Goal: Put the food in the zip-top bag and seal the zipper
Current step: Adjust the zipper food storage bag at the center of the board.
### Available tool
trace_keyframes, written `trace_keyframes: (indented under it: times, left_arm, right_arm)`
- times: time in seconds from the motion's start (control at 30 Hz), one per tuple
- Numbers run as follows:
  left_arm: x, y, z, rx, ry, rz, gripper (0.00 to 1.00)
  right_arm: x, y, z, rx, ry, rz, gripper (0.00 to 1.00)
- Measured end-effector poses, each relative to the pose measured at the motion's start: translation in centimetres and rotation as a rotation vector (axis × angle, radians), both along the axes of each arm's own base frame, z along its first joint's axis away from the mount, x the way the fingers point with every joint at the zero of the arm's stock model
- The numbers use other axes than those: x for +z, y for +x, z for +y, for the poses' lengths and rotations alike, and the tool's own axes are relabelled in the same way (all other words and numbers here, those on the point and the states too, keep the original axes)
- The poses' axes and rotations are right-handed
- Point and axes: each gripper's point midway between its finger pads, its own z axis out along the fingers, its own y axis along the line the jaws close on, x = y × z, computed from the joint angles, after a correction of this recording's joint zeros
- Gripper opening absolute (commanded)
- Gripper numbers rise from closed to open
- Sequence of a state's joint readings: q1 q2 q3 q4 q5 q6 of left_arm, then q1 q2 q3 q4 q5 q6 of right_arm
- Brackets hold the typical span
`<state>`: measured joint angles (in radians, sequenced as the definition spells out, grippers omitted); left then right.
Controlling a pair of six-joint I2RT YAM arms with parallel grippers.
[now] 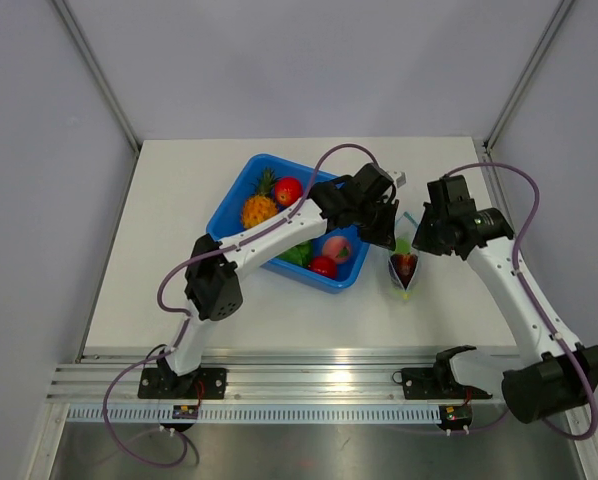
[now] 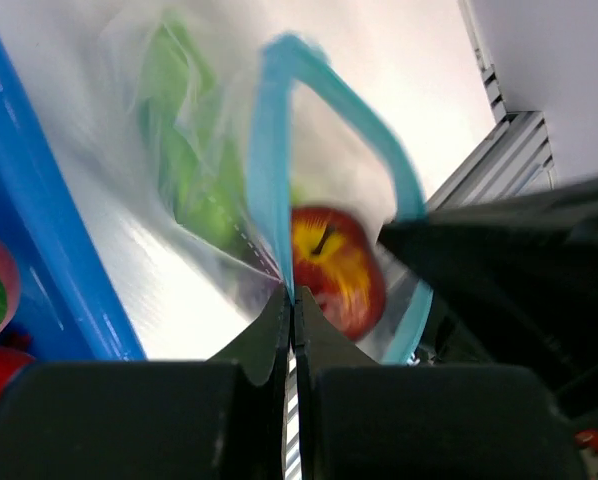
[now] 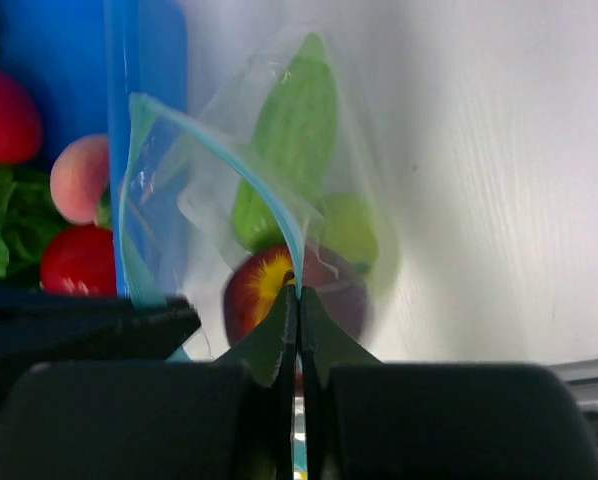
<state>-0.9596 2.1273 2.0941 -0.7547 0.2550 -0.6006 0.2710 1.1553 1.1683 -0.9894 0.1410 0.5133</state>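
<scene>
The zip-top bag [image 1: 405, 270] hangs between both grippers, just right of the blue tray, with its mouth pulled open. My left gripper [image 1: 390, 243] [image 2: 294, 297] is shut on one side of the teal zipper [image 2: 269, 150]. On the opposite side of the zipper [image 3: 229, 160], my right gripper [image 1: 420, 249] [image 3: 297, 290] is shut too. Inside the bag lie a dark red fruit with a yellow top [image 2: 334, 265] [image 3: 254, 295], a green pepper [image 3: 289, 140] and a green apple [image 3: 351, 230].
The blue tray [image 1: 229, 215] left of the bag holds a pineapple [image 1: 259, 208], a red apple [image 1: 287, 190], a peach [image 1: 336, 247], a red tomato [image 1: 323, 266] and lettuce [image 1: 297, 253]. Grey walls ring the table. A metal rail runs along the near edge.
</scene>
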Motion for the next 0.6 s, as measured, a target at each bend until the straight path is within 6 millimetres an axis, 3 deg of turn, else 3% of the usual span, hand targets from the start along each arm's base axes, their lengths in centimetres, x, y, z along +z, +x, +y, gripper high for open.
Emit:
trace_keyframes:
  times: [0.07,0.13,0.23,0.47,0.6]
  left_arm:
    - [-0.5,0.1,0.3,0.01,0.016,0.005,0.0]
    - [-0.7,0.3,0.5,0.021,0.025,0.0,0.0]
    - [-0.8,0.8,0.7,0.036,0.03,-0.004,0.0]
    - [-2.4,2.3,0.9,0.072,0.045,0.021,0.0]
    - [-3.2,3.2,1.2,0.095,0.054,0.035,0.0]
  right_arm:
    - [0.3,1.8,-0.4,-0.008,-0.024,-0.005,0.21]
    - [0.4,3.1,-0.7,-0.003,-0.046,-0.006,0.52]
    - [0.7,3.0,-0.8,0.02,-0.05,-0.018,0.67]
    - [5.1,0.1,-0.4,0.074,0.025,-0.18,0.7]
    - [5.1,-2.8,-0.5,0.086,0.061,-0.222,0.68]
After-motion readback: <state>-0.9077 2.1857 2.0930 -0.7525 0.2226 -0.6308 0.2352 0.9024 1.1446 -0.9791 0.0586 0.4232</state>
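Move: Both hands pinch the bag's blue rim. The bag's filled body hangs about 4 cm right of the left hand and 8 cm below it, some 2 cm ahead. From the right hand, the body is about 2 cm left, 2 cm ahead and 8 cm down. The peach lies some 12 cm left of the left hand and 2 cm ahead, and the tomato 15 cm left and 2 cm back, both roughly 9 cm lower. Right goes 3 cm forward, releases the rim, then rises and backs 5 cm; left sinks forward, still pinching. ##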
